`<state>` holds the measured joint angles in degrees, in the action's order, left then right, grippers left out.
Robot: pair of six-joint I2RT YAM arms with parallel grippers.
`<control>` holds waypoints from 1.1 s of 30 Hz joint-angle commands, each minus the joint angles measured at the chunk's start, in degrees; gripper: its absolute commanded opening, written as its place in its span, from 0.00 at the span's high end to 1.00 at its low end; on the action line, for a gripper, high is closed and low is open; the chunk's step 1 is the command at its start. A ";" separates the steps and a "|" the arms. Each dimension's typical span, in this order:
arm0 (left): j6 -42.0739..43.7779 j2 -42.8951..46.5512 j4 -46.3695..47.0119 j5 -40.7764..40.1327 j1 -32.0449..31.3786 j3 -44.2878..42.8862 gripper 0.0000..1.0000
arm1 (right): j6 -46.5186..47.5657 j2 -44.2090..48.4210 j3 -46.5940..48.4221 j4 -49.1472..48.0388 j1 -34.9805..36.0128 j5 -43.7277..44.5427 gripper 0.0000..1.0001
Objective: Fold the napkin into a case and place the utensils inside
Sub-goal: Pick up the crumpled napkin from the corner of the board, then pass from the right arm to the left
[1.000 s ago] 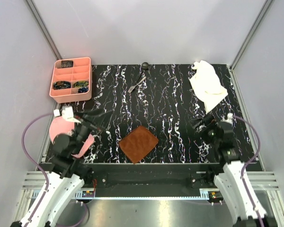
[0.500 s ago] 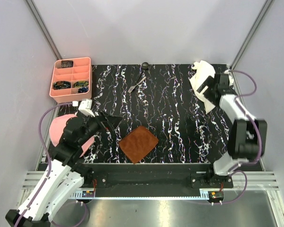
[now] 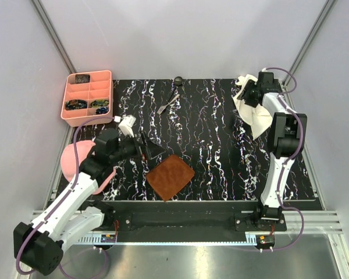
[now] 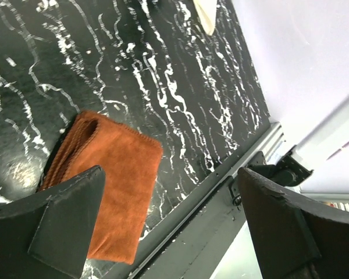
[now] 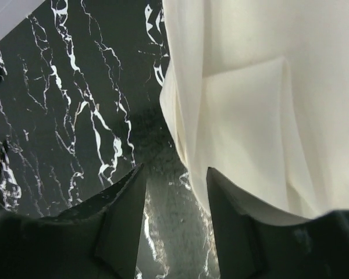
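Note:
The cream-white napkin (image 3: pixel 257 109) lies crumpled at the table's back right. My right gripper (image 3: pixel 246 96) is down at its left edge. In the right wrist view its jaws (image 5: pixel 175 172) stand part-way apart with bare table between them. The napkin (image 5: pixel 262 99) lies beneath the right finger. A dark spoon (image 3: pixel 178 81) and a grey fork (image 3: pixel 166 106) lie at the back middle. My left gripper (image 3: pixel 156 150) hovers wide open just left of the brown mat (image 3: pixel 170 176), holding nothing. No folded case is visible.
A pink compartment tray (image 3: pixel 87 97) with small items stands at the back left. A pink disc (image 3: pixel 74 158) lies at the left edge under the left arm. In the left wrist view the brown mat (image 4: pixel 113 186) is near the table's front rail (image 4: pixel 221 192).
The right arm swung from near its base out to the napkin at the back right, and its jaws have narrowed. The left arm reached right toward the brown mat.

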<state>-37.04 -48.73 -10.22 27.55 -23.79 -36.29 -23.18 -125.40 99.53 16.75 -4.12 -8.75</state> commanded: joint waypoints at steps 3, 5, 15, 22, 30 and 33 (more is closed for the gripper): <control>1.26 -2.42 4.59 3.12 -1.08 -5.10 0.02 | 1.56 -5.02 6.82 2.41 0.34 -3.03 0.67; 1.44 -3.04 4.51 3.04 -1.52 -5.10 0.02 | 1.73 -5.29 6.47 2.14 0.34 -3.37 0.71; 0.56 -3.83 4.59 1.81 -2.66 -6.94 0.04 | 2.70 -4.34 10.78 8.45 0.78 -8.10 1.00; 2.75 -8.56 5.47 -13.97 -13.98 -14.06 0.05 | -5.72 28.48 -1.24 11.81 3.77 -11.54 1.00; 13.91 -26.03 8.64 -27.46 -28.85 -35.84 0.01 | -25.67 49.54 -11.89 5.84 5.70 -15.86 1.00; 15.85 -30.54 6.63 -29.38 -29.21 -43.67 0.01 | -26.31 54.55 -11.82 6.09 5.70 -16.21 1.00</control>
<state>-27.38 -75.24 -5.15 5.93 -52.51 -70.54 -42.83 -70.87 90.63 21.98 1.61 -22.63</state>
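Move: The white crumpled napkin's left edge is just under the right fingertips; its middle lies about 7 cm to that hand's right, 2 cm back and 4 cm lower. The fork lies some 45 cm to the right hand's left and 2 cm back, the ladle some 42 cm left and 5 cm ahead. From the left hand the napkin is about 33 cm ahead, 54 cm right and 16 cm below; the brown cloth is roughly 6 cm right, 2 cm back, 16 cm below. Down about 3.5 cm onto the napkin's edge goes the right hand, its half-open fingers shutting to pinch the cloth; then it sweeps up fast by some 40 cm while drawing back about 20 and left 10, fingertips tilting up. Late on, the left hand, open and empty, swings right about 16 cm and up 13 towards the raised napkin, its fingers also tipping up. ##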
